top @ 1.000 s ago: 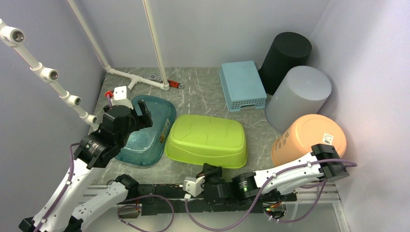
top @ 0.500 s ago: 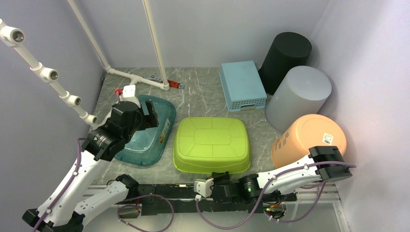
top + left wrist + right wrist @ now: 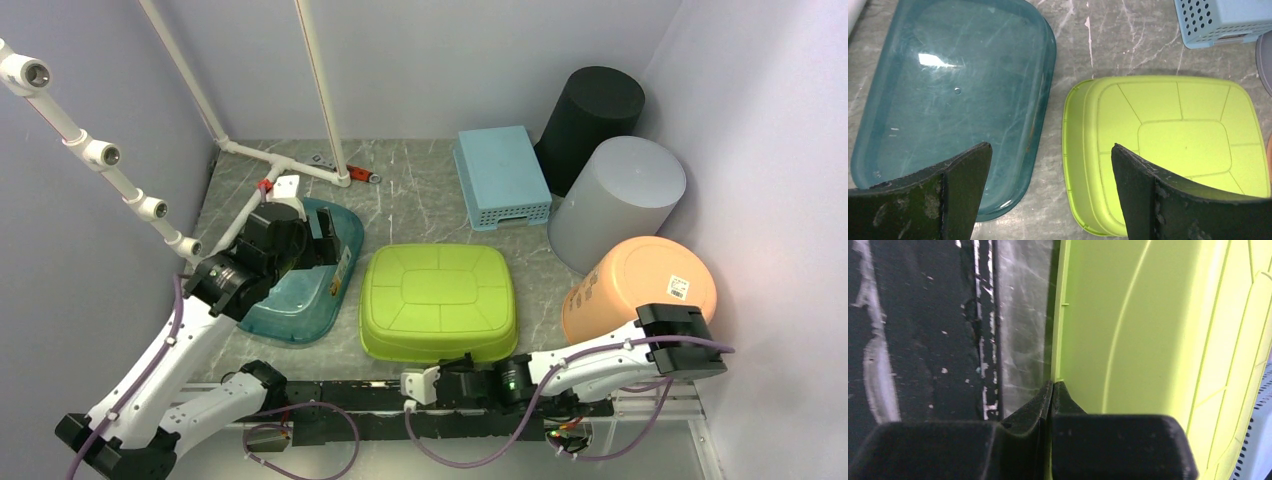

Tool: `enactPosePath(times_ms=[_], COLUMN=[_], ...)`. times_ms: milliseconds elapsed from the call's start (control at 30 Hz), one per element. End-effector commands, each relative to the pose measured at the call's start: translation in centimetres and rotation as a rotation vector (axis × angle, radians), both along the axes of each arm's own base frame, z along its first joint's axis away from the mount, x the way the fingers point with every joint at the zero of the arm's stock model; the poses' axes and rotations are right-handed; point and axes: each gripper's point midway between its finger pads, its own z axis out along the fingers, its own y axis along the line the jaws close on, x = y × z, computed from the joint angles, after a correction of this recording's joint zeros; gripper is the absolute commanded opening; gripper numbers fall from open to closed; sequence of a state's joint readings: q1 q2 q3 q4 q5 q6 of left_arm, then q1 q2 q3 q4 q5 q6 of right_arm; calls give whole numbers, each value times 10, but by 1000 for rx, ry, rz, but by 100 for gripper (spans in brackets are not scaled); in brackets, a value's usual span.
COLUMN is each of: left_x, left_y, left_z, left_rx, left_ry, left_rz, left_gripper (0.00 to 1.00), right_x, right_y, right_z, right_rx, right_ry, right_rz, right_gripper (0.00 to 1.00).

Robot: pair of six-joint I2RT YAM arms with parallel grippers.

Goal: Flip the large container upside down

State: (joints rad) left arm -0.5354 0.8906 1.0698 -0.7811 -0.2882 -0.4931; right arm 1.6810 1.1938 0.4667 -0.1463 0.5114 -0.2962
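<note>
The large container (image 3: 437, 300) is a lime-green tub lying bottom up and flat on the marble table; it also fills the right of the left wrist view (image 3: 1178, 145). My right gripper (image 3: 462, 364) is low at its near rim and shut on that thin rim (image 3: 1057, 340), which runs in between the closed fingertips (image 3: 1052, 385). My left gripper (image 3: 318, 243) hovers open above the gap between the green container and a teal tub (image 3: 290, 300), holding nothing (image 3: 1050, 147).
The teal tub (image 3: 958, 85) lies left of the green one. A blue basket (image 3: 500, 175), a black bin (image 3: 590, 115), a grey bin (image 3: 620, 200) and an orange bucket (image 3: 645, 285) crowd the right side. White pipes (image 3: 320, 90) and a red-handled tool (image 3: 362, 175) sit at the back left.
The green container went from tilted to flat, bottom up. My right gripper slid right along the near edge with the rim. My left arm came down a little and moved right.
</note>
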Motion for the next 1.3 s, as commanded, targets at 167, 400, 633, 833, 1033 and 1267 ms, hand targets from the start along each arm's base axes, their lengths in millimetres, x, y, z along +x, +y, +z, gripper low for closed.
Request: enactPosePath(times_ms=[167,400,633,833,1033,1267], left_x=[6,7,8,7,7,5], left_y=[-23,-30,-39,-60,-78,-92], left_z=[-9,-24,-37,-65,-89,-111], left_rx=[-52,-51,-69,-148,-220,-241], left_ry=[36,88,121,220,287,363], left_rz=[-70,-93,-115,-136,-156,-203], left_gripper=[94,94,94,94,93,88], right_x=[12,9,53,114,132,133], right_y=[11,26,18,-21,-39,-37], right_z=[12,57,114,115,93,56], right_rx=[20,140,416,598,551,491], right_ry=[44,97,-29,96,258,475], right_rz=[19,-41,-333,-850,-1092,-1219], right_gripper=[4,41,60,72,77,75])
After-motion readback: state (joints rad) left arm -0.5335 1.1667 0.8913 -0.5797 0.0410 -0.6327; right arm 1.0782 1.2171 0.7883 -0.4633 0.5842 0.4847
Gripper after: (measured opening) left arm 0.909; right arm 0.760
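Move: Near rim of the upside-down large green container is still pinched in the right hand; the container's middle lies about 12 cm ahead and 4 cm left of that hand, some 2 cm above it. The blue basket is roughly 38 cm ahead and 10 cm right, the orange bucket 11 cm ahead and 36 cm right. From the open left hand, the container's middle is about 22 cm right, 6 cm back and 17 cm below; the teal container's is 8 cm left, 1 cm ahead and 20 cm below. Nudging the pinched rim forward a centimetre or two, the right hand then opens and lets go, rises about 10 cm, swings forward some 14 cm and slightly right over the container while turning clockwise about 65 degrees, then sinks a little towards its upturned bottom. The left hand, wide open, descends about 11 cm and goes 7 cm right towards the container's left side, tipping further down. ##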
